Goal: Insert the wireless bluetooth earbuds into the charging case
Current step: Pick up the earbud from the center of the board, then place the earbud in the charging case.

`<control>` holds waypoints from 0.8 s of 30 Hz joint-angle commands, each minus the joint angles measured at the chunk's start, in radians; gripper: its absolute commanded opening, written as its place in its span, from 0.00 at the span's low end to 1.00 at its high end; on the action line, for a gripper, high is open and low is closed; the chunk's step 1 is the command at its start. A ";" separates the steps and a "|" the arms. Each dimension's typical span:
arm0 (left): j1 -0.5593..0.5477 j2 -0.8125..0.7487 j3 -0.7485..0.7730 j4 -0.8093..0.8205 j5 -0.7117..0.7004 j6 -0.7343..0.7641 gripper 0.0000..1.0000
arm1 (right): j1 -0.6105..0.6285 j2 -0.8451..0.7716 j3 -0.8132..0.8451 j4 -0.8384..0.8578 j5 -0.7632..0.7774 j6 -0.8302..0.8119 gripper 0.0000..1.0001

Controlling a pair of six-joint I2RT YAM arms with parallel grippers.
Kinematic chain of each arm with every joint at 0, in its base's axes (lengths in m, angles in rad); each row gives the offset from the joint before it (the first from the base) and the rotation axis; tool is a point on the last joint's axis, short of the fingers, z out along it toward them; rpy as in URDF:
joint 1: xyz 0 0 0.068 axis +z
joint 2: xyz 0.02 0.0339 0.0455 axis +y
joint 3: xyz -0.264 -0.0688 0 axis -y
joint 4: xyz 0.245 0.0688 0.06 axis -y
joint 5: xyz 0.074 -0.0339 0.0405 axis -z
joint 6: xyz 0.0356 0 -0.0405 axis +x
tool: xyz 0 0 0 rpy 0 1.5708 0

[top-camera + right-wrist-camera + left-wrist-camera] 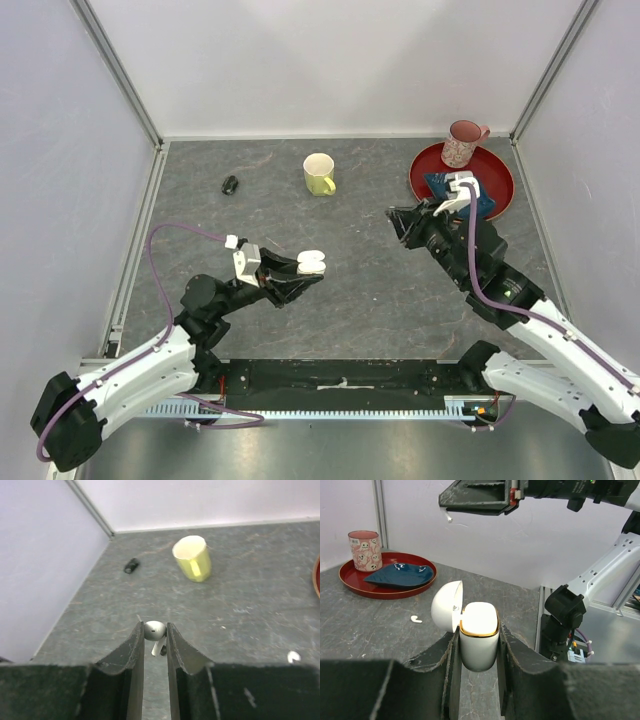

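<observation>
My left gripper (303, 268) (478, 636) is shut on the white charging case (311, 262) (479, 642), holding it upright above the table. Its lid (446, 605) is swung open toward the back, and the gold-rimmed top is glaring white. My right gripper (402, 222) (155, 631) is shut on a glossy white earbud (154, 629) with its stem pointing down. In the left wrist view that gripper (480, 497) hangs high above the case, apart from it. A second white earbud (416, 619) (293, 656) lies loose on the table.
A yellow mug (319, 174) (192, 557) stands at the back centre. A small black object (230, 184) (131, 565) lies at the back left. At the back right, a red plate (500, 172) (350, 582) carries a blue dish (400, 575) and a pink cup (462, 143) (365, 550).
</observation>
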 commanded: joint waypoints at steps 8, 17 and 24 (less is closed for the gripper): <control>-0.002 0.004 0.042 0.064 -0.032 -0.017 0.02 | 0.304 0.074 0.062 0.219 0.151 -0.082 0.08; -0.004 0.001 0.032 0.078 -0.040 -0.020 0.02 | 0.573 0.174 0.048 0.388 0.331 -0.205 0.05; -0.002 -0.019 0.019 0.081 -0.051 -0.020 0.02 | 0.665 0.226 0.021 0.500 0.435 -0.272 0.01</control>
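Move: The open charging case, held up by the left fingers, lies roughly 16 cm to the left of the right hand, 9 cm back and 4 cm lower. The right hand already pinches a white earbud. Some 24 cm beneath it on the table, the other white earbud lies 11 cm ahead and 8 cm right, and the yellow mug about 26 cm ahead and 13 cm left. From the left hand, the case sits just at its fingertips, about 2 cm right, 1 cm forward and 1 cm up. Leftward and back the right hand sweeps, about 14 cm left and 9 cm back, lifting a little early on and slowing as it brings its pinched earbud up to the open charging case. On the way the wrist swings some 15 degrees counter-clockwise and the fingertips tip slightly upward. The left hand keeps its hold on the case, almost still. ##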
